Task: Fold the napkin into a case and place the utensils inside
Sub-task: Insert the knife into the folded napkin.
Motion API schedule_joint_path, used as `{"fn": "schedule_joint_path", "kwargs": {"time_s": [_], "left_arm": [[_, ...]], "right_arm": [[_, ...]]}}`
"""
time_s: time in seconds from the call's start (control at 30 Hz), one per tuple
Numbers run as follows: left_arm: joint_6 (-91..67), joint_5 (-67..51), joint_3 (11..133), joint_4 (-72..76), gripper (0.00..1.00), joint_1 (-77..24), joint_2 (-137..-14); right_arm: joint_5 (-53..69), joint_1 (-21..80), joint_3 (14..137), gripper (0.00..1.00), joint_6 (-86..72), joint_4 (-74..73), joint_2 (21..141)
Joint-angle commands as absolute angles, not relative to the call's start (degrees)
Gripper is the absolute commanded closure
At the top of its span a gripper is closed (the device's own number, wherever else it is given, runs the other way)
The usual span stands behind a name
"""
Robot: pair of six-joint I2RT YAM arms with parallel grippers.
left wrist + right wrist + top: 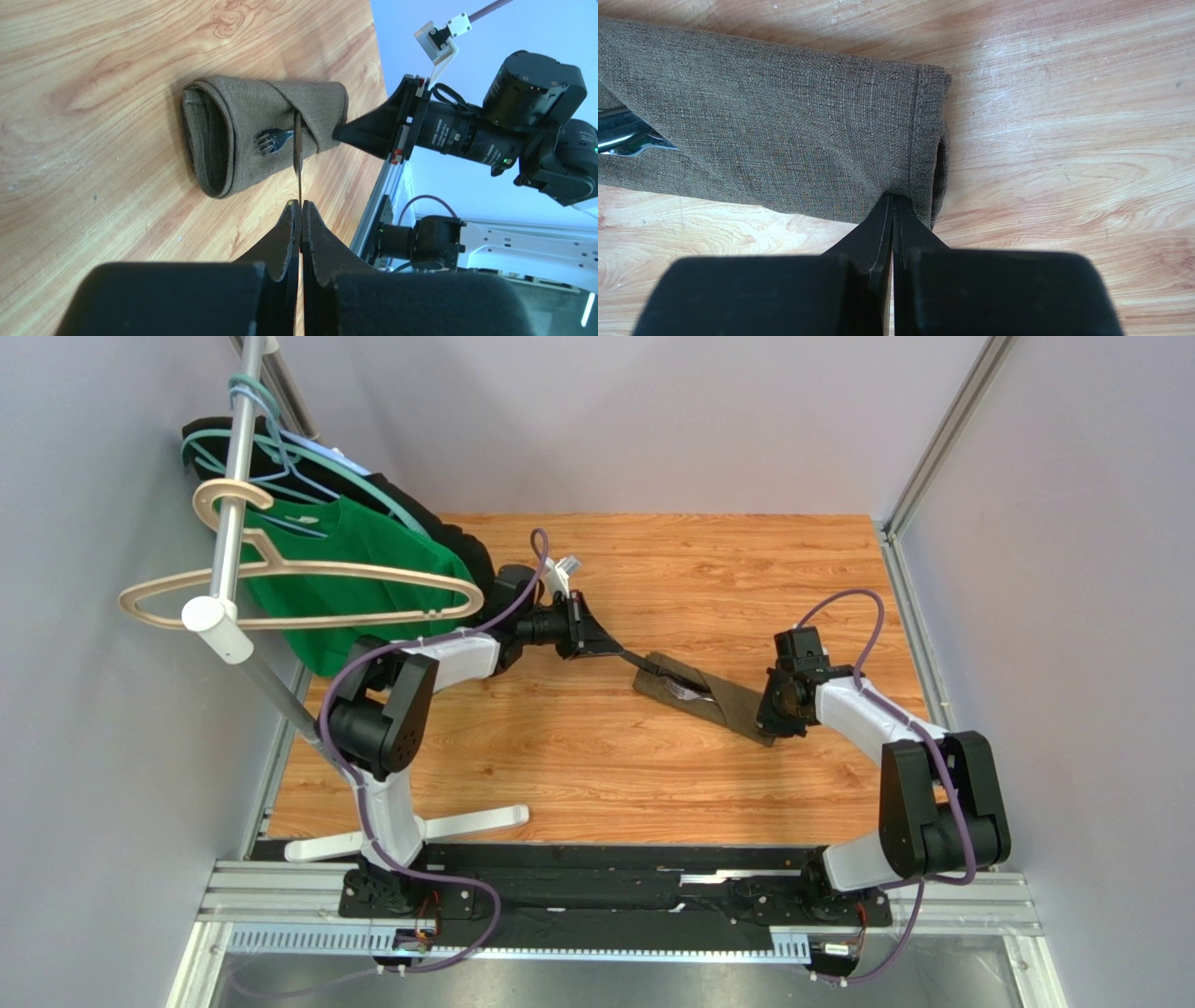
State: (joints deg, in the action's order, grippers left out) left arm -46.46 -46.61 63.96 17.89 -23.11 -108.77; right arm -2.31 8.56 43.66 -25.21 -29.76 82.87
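Observation:
The napkin lies folded as a narrow olive-brown case (709, 703) mid-table, its open mouth toward the left arm. My left gripper (617, 653) is shut on the thin dark handle of a utensil (297, 150), whose far end reaches over the case (246, 140) beside a silvery fork head (269, 141). Silvery metal ends (622, 134) show in the case's slit. My right gripper (892, 199) is shut, its tips pressed against the edge of the case (773, 119) near the closed end. That gripper (340, 133) meets the case's far end in the left wrist view.
A green shirt (351, 574) hangs among hangers on a rack pole (232, 490) at the back left, close behind the left arm. The rack's white foot (421, 829) lies on the near left of the wooden table (561, 756). Grey walls enclose three sides.

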Motion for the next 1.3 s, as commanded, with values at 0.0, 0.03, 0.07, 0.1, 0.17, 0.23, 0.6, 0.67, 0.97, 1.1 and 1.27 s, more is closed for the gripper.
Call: {"fn": "schedule_joint_path", "kwargs": {"time_s": [0.0,0.03,0.07,0.1,0.17,0.23,0.6,0.67,0.97,1.1,1.27], "left_arm": [[-49.83,-50.01,66.62,25.05,1.0,-22.76,-111.0],[-49.75,-50.01,66.8,24.87,1.0,-22.85,-111.53],[-49.83,-50.1,66.8,25.22,1.0,-22.76,-111.79],[-50.18,-50.27,66.88,25.57,1.0,-22.76,-111.97],[-50.19,-50.36,67.06,25.4,1.0,-22.85,-112.59],[-50.53,-50.54,67.24,25.75,1.0,-22.76,-113.29],[-57.3,-50.28,65.83,36.99,1.0,-25.4,-117.24],[-57.48,-50.19,66.27,37.61,1.0,-25.93,-117.77],[-58.01,-50.54,69.52,35.42,1.0,-28.39,-121.37],[-57.31,-50.36,70.75,35.16,1.0,-29.18,-123.04],[-55.9,-50.36,72.51,33.58,1.0,-29.62,-124.98]], "right_arm": [[-2.46,8.26,43.77,1.0,-24.08,-32.34,84.11],[-2.46,8.26,43.77,1.0,-24.08,-32.34,84.02],[-2.55,8.35,43.77,1.0,-24.08,-32.34,84.02],[-2.55,8.35,43.86,1.0,-24.0,-32.34,84.11],[-2.46,8.35,43.94,1.0,-23.99,-32.34,84.2],[-2.46,8.35,44.03,1.0,-23.99,-32.43,84.29],[-2.72,8.88,44.74,1.0,-24.17,-32.52,85.17],[-2.81,8.96,44.82,1.0,-24.17,-32.52,85.08],[-2.9,8.96,44.82,1.0,-23.99,-32.7,85.17],[-2.55,8.96,45.09,1.0,-24.08,-32.52,85.61],[-2.9,9.05,45.44,1.0,-23.91,-32.78,85.87]]}}
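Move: The left hand already grips the knife. The folded napkin's pocket mouth lies roughly 16 cm to its right, 4 cm back and 11 cm below; the fork showing there is about 12 cm right and 3 cm back, and the napkin's left open end some 5 cm right and 1 cm farther out, both equally low. From the right hand, shut on the napkin's near right edge, the mouth is about 6 cm ahead, 8 cm left and nearly level. The knife, kept pinched in the left fingers, slides deeper under the napkin's slanting fold: the left hand first sinks about 2 cm, then pushes some 5 cm to the right while easing down another 2 cm, its wrist tilting by under 10 degrees. The right hand stays in place, its shut fingers still holding down the napkin's near right edge. ##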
